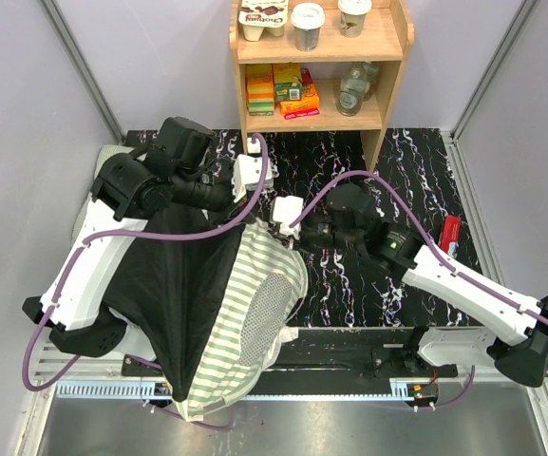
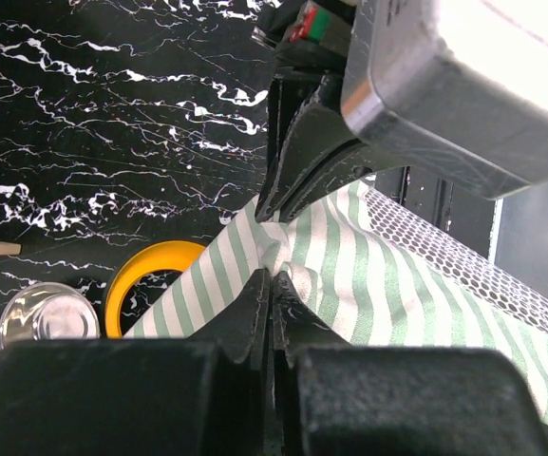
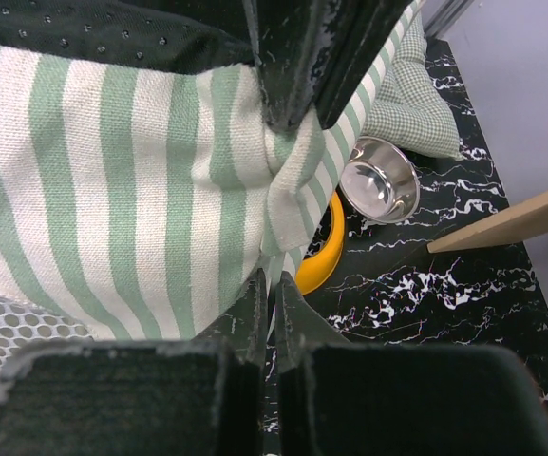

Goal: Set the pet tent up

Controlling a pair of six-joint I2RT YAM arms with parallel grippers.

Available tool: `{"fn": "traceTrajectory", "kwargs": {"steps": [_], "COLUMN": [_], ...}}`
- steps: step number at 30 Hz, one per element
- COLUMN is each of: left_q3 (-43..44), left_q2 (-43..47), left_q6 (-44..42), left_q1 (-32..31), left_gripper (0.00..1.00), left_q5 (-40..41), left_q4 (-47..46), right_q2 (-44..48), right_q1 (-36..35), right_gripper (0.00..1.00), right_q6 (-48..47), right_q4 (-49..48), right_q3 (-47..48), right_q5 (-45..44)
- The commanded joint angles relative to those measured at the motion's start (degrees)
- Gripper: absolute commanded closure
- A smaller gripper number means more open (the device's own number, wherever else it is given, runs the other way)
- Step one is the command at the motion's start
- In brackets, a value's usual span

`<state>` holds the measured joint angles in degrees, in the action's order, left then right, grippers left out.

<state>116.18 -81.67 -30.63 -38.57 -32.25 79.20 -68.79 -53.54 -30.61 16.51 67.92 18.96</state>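
The pet tent (image 1: 255, 304) is a big sheet of sage-green-and-white striped fabric with a white mesh panel (image 1: 266, 306) and a dark underside (image 1: 169, 285). It hangs from both grippers at mid-table and drapes over the near edge. My left gripper (image 2: 274, 277) is shut on a bunched fold of the striped cloth (image 2: 349, 256). Facing it, my right gripper (image 3: 274, 280) is shut on the same fold (image 3: 160, 171). From above, the two grippers meet tip to tip, left gripper (image 1: 255, 211) and right gripper (image 1: 288, 223).
A yellow bowl holder (image 3: 326, 255) and a steel bowl (image 3: 378, 185) sit on the black marbled table under the tent. A green checked cushion (image 3: 411, 104) lies beyond them. A wooden shelf (image 1: 316, 66) with food items stands at the back. A red object (image 1: 450, 233) lies at the right.
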Motion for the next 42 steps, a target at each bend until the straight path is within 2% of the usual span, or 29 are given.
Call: {"fn": "traceTrajectory", "kwargs": {"steps": [1, 7, 13, 23, 26, 33, 35, 40, 42], "left_q3": [2.82, 2.30, 1.59, -1.22, -1.13, -2.71, -2.63, -2.98, -2.89], "left_q2": [-0.16, -0.07, -0.24, -0.16, 0.19, 0.63, 0.55, 0.63, 0.81], "left_q6": [-1.36, -1.54, -1.80, -2.33, -1.89, -1.97, -1.98, -2.24, -2.24], "left_q1": [-0.37, -0.46, -4.49, -4.50, -4.41, -4.32, -4.24, -4.32, -4.32], "left_gripper": [1.00, 1.00, 1.00, 1.00, 1.00, 1.00, 1.00, 1.00, 1.00], "left_q5": [2.18, 2.28, 2.45, 3.50, 5.35, 6.59, 6.59, 6.58, 6.85], "left_q4": [6.41, 5.53, 5.44, 4.74, 3.60, 2.72, 2.45, 2.36, 2.19], "right_q2": [0.59, 0.68, 0.15, 1.21, 1.73, 5.25, 5.95, 7.27, 7.62], "right_q1": [-0.95, -0.95, -0.95, -0.95, -1.04, -0.95, -0.78, 1.06, 1.77], "right_gripper": [1.00, 1.00, 1.00, 0.98, 0.80, 0.52, 0.42, 0.26, 0.17], "right_q6": [-2.79, -2.70, -2.52, -1.65, 0.46, 5.20, 6.96, 11.88, 12.94], "right_q4": [5.46, 5.11, 4.76, 3.53, 3.52, 3.44, 3.44, 3.09, 3.17], "right_q3": [-1.03, -1.39, -0.24, -1.30, -2.35, -4.29, -4.11, -2.53, -1.92], "right_q5": [1.51, 2.75, 2.48, 1.96, -0.32, -3.14, -3.40, -3.85, -3.23]}}
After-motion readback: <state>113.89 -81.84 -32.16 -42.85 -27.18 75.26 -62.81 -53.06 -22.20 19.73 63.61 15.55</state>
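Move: Both hands have hold of the tent near one another: the bit of striped edge in the right fingertips lies about 5 cm to the left hand's right, level with it fore and aft, and some 4 cm below. From the right hand, the steel bowl is roughly 18 cm ahead, 14 cm left and 28 cm down. The middle of the yellow stand is about 3 cm ahead, 16 cm left and 29 cm down. Nearly still at first, the right hand then spreads its fingers from shut to about three quarters open, letting go of the striped edge. As they part it dips nearly 3 cm, then comes partway back up while drawing about 3 cm to the right, away from the left fingertips. The left hand keeps its pinch on the cloth, shifting back a centimetre and forward again and ending slightly to the right. ##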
